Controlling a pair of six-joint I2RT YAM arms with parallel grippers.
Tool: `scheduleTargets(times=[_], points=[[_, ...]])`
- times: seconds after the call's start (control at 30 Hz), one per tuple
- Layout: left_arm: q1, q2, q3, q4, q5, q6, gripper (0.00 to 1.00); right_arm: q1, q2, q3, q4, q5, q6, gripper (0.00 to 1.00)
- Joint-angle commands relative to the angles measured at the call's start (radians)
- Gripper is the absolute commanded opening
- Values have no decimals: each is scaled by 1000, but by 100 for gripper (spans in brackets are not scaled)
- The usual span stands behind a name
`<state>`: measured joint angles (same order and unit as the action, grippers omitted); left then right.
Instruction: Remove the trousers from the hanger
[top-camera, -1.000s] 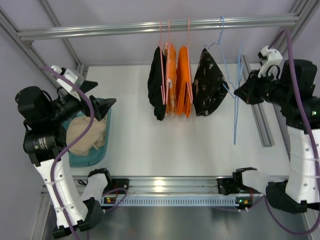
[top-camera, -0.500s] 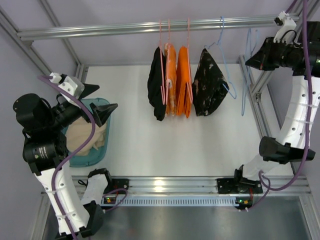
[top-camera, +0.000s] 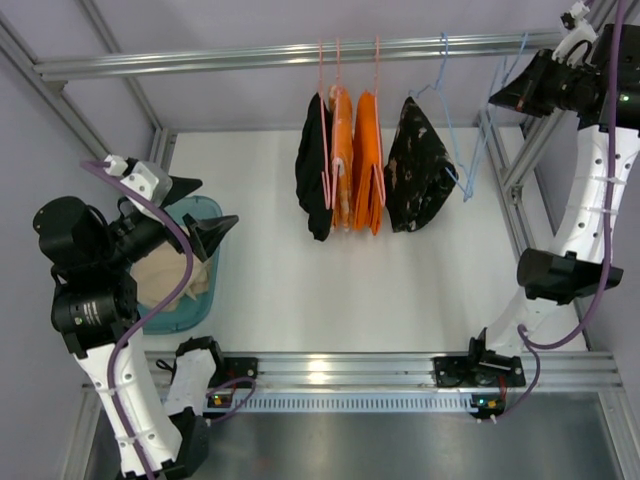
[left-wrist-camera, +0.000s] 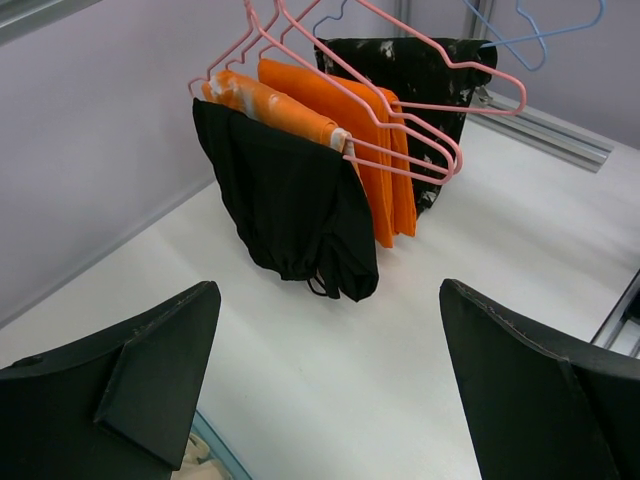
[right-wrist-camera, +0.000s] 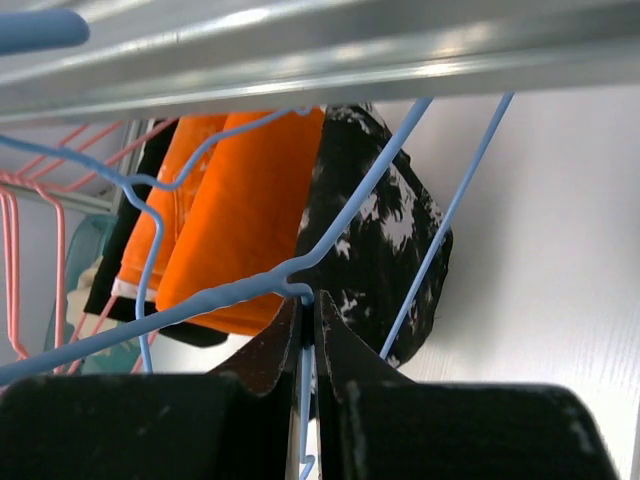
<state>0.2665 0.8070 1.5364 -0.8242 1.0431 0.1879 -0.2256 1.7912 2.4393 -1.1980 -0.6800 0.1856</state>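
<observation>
The beige trousers (top-camera: 165, 275) lie crumpled in a teal basket (top-camera: 205, 305) at the left; a sliver of them (left-wrist-camera: 192, 462) shows in the left wrist view. My left gripper (top-camera: 205, 208) hovers over the basket's far rim, open and empty (left-wrist-camera: 328, 290). The light-blue hanger (top-camera: 510, 62) is bare and held high by the metal rail (top-camera: 250, 58) at the far right. My right gripper (top-camera: 495, 102) is shut on the hanger's wire (right-wrist-camera: 200, 300) just under the rail, its fingertips (right-wrist-camera: 308, 300) pinched at the bend.
On the rail hang a black garment (top-camera: 315, 170), two orange garments (top-camera: 356, 165) on pink hangers, and a dark patterned garment (top-camera: 418, 165) on another blue hanger. Frame posts (top-camera: 520, 160) rise beside the right arm. White tabletop (top-camera: 300, 280) spreads under the garments.
My right arm has moved sideways at the right and carried the bare hanger over to the rail. The left gripper has shifted slightly over the basket and stays open.
</observation>
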Motion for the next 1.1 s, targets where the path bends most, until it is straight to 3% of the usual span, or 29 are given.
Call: scheduleTargets(times=[0.0, 0.77, 0.8, 0.83, 0.93, 1.07], points=[[4, -12, -18, 16, 21, -5, 97, -14, 8, 55, 126, 8, 78, 0], [4, -31, -58, 16, 8, -25, 97, 20, 109, 64, 176, 203, 158, 1], [2, -31, -58, 16, 5, -27, 97, 22, 109, 55, 172, 209, 155, 7], [2, -31, -58, 16, 3, -28, 97, 22, 109, 55, 170, 212, 152, 20], [4, -34, -59, 16, -8, -34, 97, 23, 91, 46, 158, 218, 143, 47], [4, -40, -61, 16, -11, -45, 97, 22, 34, -12, 137, 220, 130, 57]])
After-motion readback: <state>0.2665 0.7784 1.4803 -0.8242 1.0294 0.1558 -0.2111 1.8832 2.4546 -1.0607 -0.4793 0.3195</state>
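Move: The right hand holds the empty blue hanger below the rail; the spot on the rail for its hook is about 4 cm ahead, 2 cm to the right and 5 cm above. The black patterned trousers on their hanger are some 15 cm left, 2 cm ahead and 11 cm lower, with the plain orange trousers about 25 cm left, likewise 2 cm ahead and 11 cm lower. From the left hand that rail spot is roughly 26 cm ahead, 52 cm right and 6 cm up. Still pinching the empty blue hanger, the right hand carries it forward about 5 cm under the rail, easing some 3 cm to the right and slightly down while turning clockwise, to set the hook over the bar. Almost stopped there, the fingers open about halfway and let go of the wire. ##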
